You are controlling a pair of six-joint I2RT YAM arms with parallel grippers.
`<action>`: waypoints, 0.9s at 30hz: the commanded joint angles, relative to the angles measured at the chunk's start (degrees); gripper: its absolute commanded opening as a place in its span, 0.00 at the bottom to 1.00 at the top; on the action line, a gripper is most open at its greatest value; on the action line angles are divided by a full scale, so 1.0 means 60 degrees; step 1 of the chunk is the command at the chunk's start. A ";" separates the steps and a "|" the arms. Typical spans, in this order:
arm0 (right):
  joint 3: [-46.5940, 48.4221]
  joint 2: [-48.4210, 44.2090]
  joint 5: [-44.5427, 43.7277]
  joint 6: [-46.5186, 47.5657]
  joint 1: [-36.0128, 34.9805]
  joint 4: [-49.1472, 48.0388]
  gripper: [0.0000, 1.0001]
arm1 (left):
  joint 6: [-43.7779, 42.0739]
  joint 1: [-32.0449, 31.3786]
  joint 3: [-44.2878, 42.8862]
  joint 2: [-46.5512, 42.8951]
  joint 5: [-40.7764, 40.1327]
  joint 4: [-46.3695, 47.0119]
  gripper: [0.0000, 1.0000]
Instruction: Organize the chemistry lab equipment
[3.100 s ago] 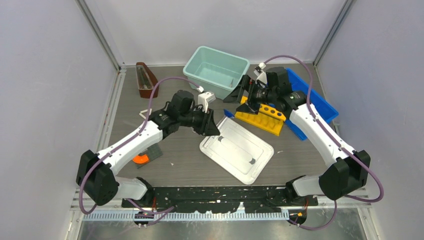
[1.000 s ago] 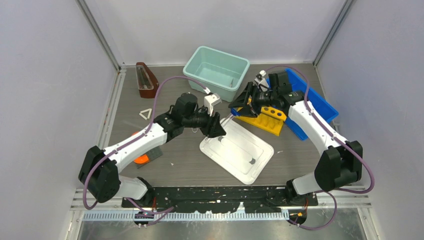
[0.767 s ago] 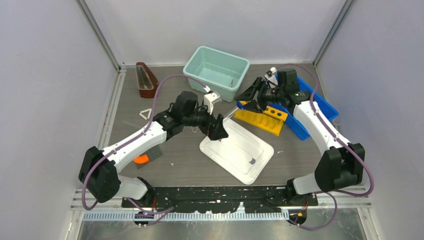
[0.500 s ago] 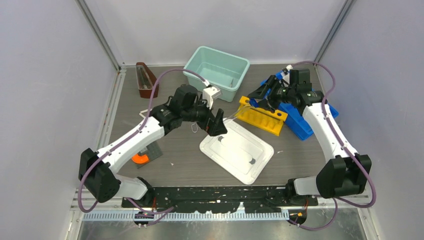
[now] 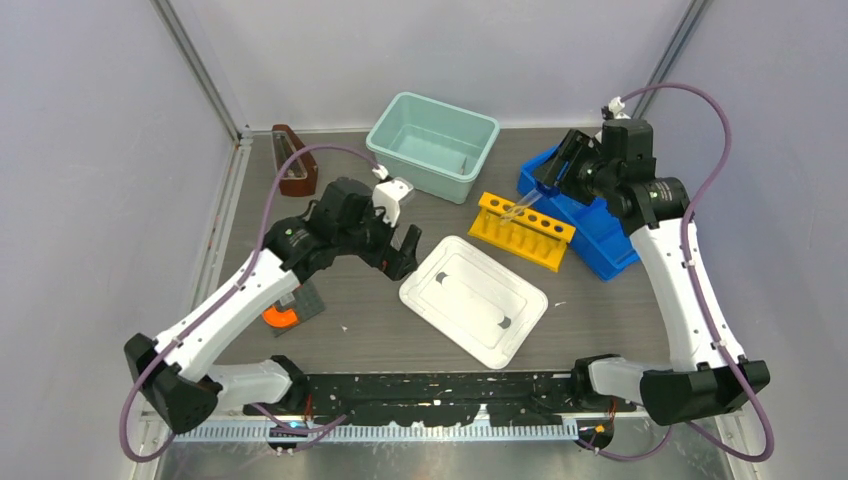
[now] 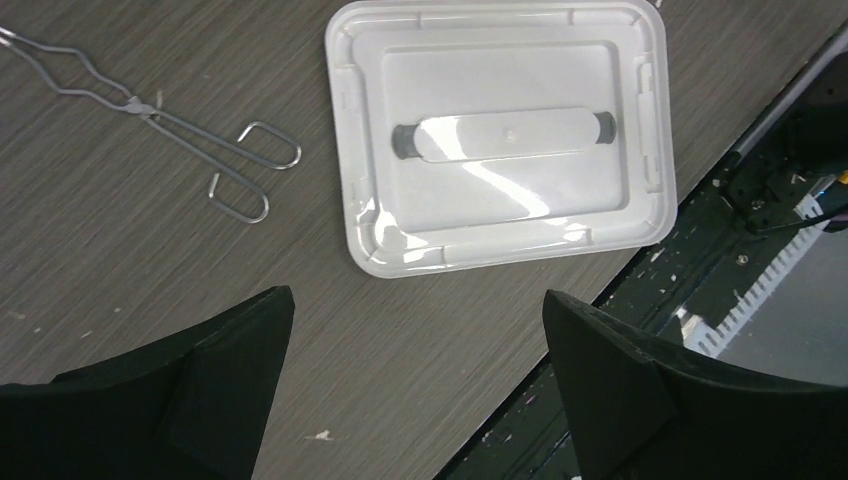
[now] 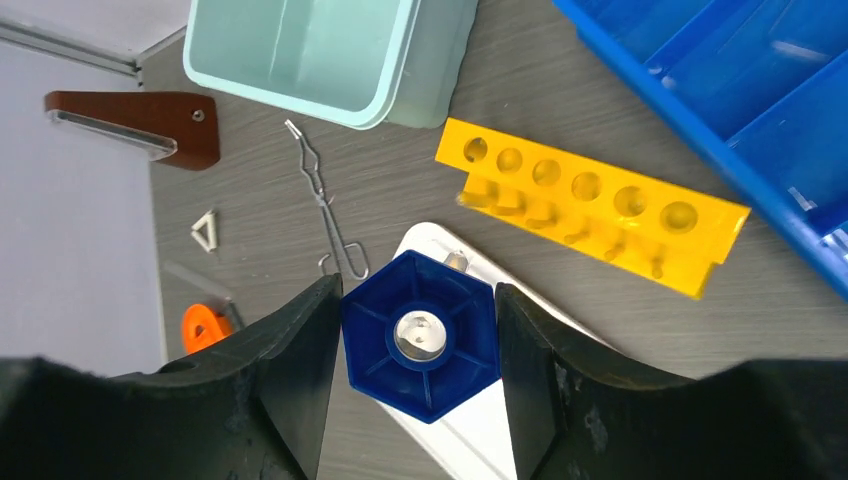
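My right gripper (image 7: pixel 418 292) is shut on a blue hexagonal knob-like piece (image 7: pixel 420 345) with a clear glass centre. From above, that gripper (image 5: pixel 553 176) hangs over the far end of the blue tray (image 5: pixel 610 235), and a clear tube (image 5: pixel 522 207) slants from it toward the yellow rack (image 5: pixel 520 232). The slim silver wire tongs (image 6: pixel 150 108) lie loose on the table, also in the right wrist view as tongs (image 7: pixel 325 205). A small white triangle (image 7: pixel 205 230) lies to their left. My left gripper (image 6: pixel 415 297) is open and holds nothing, above bare table left of the white lid (image 6: pixel 500 130).
A teal bin (image 5: pixel 432 140) stands at the back centre, with a brown wooden holder (image 5: pixel 290 160) at the back left. The white lid (image 5: pixel 475 300) lies mid-table. An orange piece (image 5: pixel 282 318) sits on a dark pad under the left arm.
The left gripper opened, let go of the clear tube and drew back to the left. The right arm rose and swung back right toward the blue tray, now holding the blue piece.
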State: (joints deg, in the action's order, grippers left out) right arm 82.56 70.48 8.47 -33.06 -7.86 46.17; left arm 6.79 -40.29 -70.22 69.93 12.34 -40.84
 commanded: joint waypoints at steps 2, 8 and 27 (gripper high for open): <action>0.0878 0.0003 -0.2456 0.1230 -0.1095 0.0343 0.37 | -0.0386 -0.0037 0.0040 -0.1031 -0.1472 -0.0983 1.00; 0.1169 0.0663 -0.3970 0.1857 -0.2577 0.0127 0.37 | -0.0540 -0.0038 0.0797 -0.2035 -0.3268 -0.0710 1.00; 0.1181 0.2080 -0.4508 0.2554 -0.3246 -0.1205 0.36 | -0.0714 -0.0037 0.1296 -0.2561 -0.3799 -0.0400 1.00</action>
State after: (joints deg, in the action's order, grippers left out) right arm 87.33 82.37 -16.71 -18.92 -27.00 42.06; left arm 3.70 -40.29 -62.65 55.07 -9.45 -44.84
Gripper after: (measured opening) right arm 0.603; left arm 0.994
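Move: The yellow rack, where the tube is to go, has its middle about 5 cm ahead of the right hand, 2 cm to its left and 25 cm below. From that hand the blue tray lies some 12 cm ahead and 17 cm right, the white lid about 12 cm back and 14 cm left, and the mint bin roughly 25 cm ahead and 22 cm left. From the left hand the rack lies about 15 cm ahead, 25 cm right and 18 cm below. Keep the right fingers shut on the blue end of the glass tube and swing it about 5 cm left over the rack's left end, tilting the hand some 25 degrees so the slanted tube hangs upright; then ease forward about 4 cm while sinking. Draw the open, empty left hand about 9 cm left, away from the rack, its wrist turning as it goes. ##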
